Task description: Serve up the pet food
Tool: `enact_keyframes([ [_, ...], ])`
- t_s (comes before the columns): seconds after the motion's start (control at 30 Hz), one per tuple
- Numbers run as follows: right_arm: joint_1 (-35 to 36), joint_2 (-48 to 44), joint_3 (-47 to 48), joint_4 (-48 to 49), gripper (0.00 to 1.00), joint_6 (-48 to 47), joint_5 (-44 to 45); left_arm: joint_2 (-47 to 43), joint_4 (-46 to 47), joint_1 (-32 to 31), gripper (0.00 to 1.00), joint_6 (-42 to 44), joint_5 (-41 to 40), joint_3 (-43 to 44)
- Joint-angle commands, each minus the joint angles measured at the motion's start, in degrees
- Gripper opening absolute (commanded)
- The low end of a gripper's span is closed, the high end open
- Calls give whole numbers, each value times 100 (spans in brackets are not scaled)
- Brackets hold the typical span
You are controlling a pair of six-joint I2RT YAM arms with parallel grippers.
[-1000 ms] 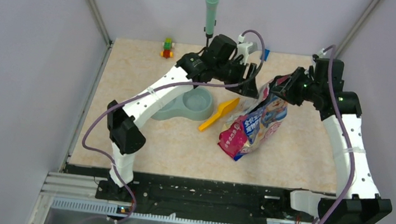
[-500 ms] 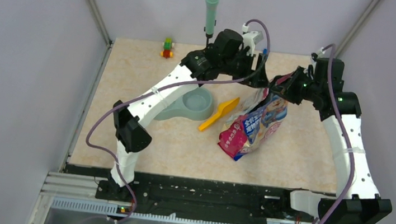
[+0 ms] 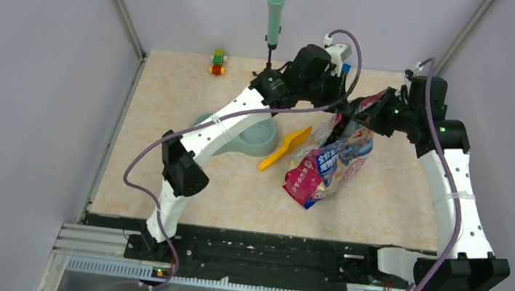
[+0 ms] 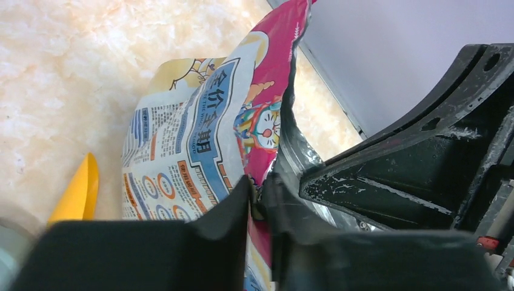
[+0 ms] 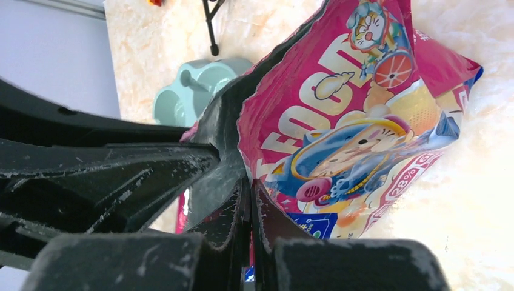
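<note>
The pink-blue cat food bag stands tilted at the table's right centre, its silver-lined mouth spread apart at the top. My right gripper is shut on the mouth's right edge, and the fingertips pinch the foil flat. My left gripper has come in from the left. Its fingers are closed on the mouth's other edge, with the pink film between them. The printed back of the bag fills the left wrist view. The pet food is hidden inside the bag.
An orange-yellow scoop lies just left of the bag, beside a pale green bowl. A green brush on a stand and small coloured blocks sit at the back edge. Grey walls close in on three sides.
My left gripper has shifted a little right at the bag's mouth and closed on its edge. The right gripper has closed and stayed on the bag.
</note>
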Motion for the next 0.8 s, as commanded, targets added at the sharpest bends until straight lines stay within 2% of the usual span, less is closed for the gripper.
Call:
enact_keyframes([
  [0.0, 35, -99, 244, -211, 0, -296, 410, -35, -117, 57, 10, 36, -293, 209],
  [0.03, 32, -72, 343, -328, 0, -395, 568, -52, -132, 93, 0, 0, -237, 240],
  [0.17, 3, 195, 1199, -998, 0, -888, 1514, -163, -91, 266, 0, -203, 85, 267],
  [0.33, -528, 1035, 2576, -1926, 0, -1356, 2053, 109, 741, 498, 0, -719, 763, 412],
  [0.43, -546, 1552, 3771, -2443, 0, -1669, 2640, 508, 552, 533, 0, -828, 750, 1132],
  [0.5, -548, 1859, 4528, -2710, 0, -1721, 2906, 421, 607, 566, 0, -886, 642, 1157],
  [0.63, -544, 1853, 4560, -2705, 0, -1661, 2757, 69, 726, 676, 0, -924, 552, 646],
  [0.77, -542, 1494, 3556, -2280, 0, -1640, 2314, -119, 313, 842, 0, -829, 803, 313],
])
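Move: The left hand's rim of the pet food bag is already between its half-open fingers; the bag's body stands about 12 cm lower and 5 cm nearer the base. The yellow scoop lies some 14 cm to this hand's left, about 3 ahead and 22 below; the green dish is roughly 30 cm left, 5 ahead, at table height. From the right hand, shut on the opposite rim, the left rim is about 4 cm left and 1 ahead, level. Outward to the right by about 11 cm, with some lift and forward travel, the right hand draws its still-pinched rim away from the left hand, rolling about 30 degrees so that its left side dips. The left hand first shuts its fingers and pinches its own rim, then shifts about 5 cm forward, keeping hold. ##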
